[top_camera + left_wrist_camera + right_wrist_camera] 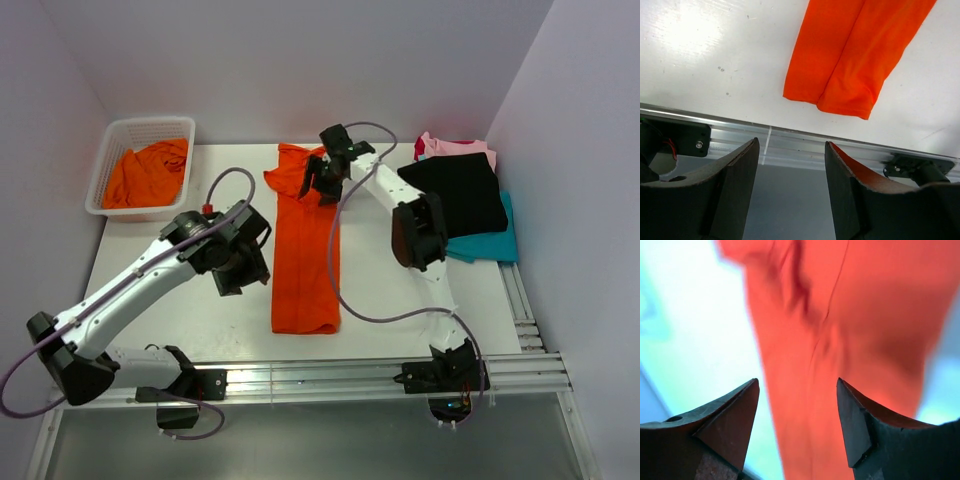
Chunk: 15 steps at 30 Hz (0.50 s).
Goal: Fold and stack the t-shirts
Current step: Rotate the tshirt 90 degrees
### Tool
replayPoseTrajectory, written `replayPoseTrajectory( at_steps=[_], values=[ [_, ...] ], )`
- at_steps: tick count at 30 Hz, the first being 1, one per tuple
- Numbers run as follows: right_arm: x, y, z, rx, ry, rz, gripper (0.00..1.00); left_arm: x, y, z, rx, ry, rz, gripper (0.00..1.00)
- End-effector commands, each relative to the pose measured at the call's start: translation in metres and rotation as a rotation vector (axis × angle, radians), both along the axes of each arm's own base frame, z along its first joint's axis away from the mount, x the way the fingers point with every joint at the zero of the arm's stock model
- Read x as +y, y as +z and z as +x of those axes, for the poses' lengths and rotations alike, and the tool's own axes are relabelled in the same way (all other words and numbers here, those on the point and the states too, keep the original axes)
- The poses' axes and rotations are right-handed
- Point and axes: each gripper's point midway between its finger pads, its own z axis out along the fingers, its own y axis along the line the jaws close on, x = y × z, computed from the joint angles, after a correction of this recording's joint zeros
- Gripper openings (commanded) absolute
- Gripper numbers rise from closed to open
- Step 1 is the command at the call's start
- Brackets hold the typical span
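An orange t-shirt (305, 250) lies folded into a long strip down the middle of the table, its far end rumpled. Its near hem (840, 95) shows in the left wrist view. My right gripper (318, 178) hovers open just above the rumpled far end, and the orange fabric (840, 340) fills the right wrist view below the jaws, blurred. My left gripper (240, 272) stands open left of the strip, with nothing between its fingers (740, 180). Folded black (455, 190), pink (455, 148) and teal (490, 242) t-shirts are stacked at the right.
A white mesh basket (110, 165) at the back left holds more orange shirts (148, 175). Metal rails (350, 375) run along the table's near edge. Walls close in on the left, back and right.
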Motion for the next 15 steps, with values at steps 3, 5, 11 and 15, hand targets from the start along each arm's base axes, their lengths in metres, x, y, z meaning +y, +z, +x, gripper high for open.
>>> replayPoseTrajectory(
  at_steps=[3, 5, 11, 15],
  values=[
    [-0.031, 0.166, -0.069, -0.231, 0.04, 0.079, 0.71, -0.015, -0.022, 0.013, 0.03, -0.099, 0.053, 0.59],
    [-0.049, 0.158, -0.105, -0.178, 0.05, 0.039, 0.71, -0.02, -0.042, 0.01, 0.057, -0.114, 0.054, 0.59],
    [-0.111, 0.045, -0.258, 0.118, 0.069, -0.068, 0.71, -0.017, -0.1, -0.012, 0.148, -0.122, 0.05, 0.58],
    [-0.126, 0.014, -0.315, 0.177, 0.069, -0.048, 0.71, -0.023, -0.125, -0.022, 0.168, -0.127, 0.019, 0.57]
  ],
)
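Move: The near-left corner of the orange t-shirt's near end is about 4 cm right of the left hand, 3 cm back and 19 cm below. The near-right corner is roughly 35 cm back from the right hand, 6 cm to its right and 6 cm lower. From the right hand, the sleeve flap is some 9 cm ahead and 7 cm left, and the folded black shirt 3 cm ahead and 35 cm right. Swing the open right gripper back about 28 cm and 12 cm to the right in a quick arc, first rising, then sinking towards the shirt's near-right corner. Meanwhile sink the left gripper about 12 cm towards the near-left corner, easing slightly forward and right, then back, tipping its fingers closer to vertical and keeping them open; touch nothing yet. ##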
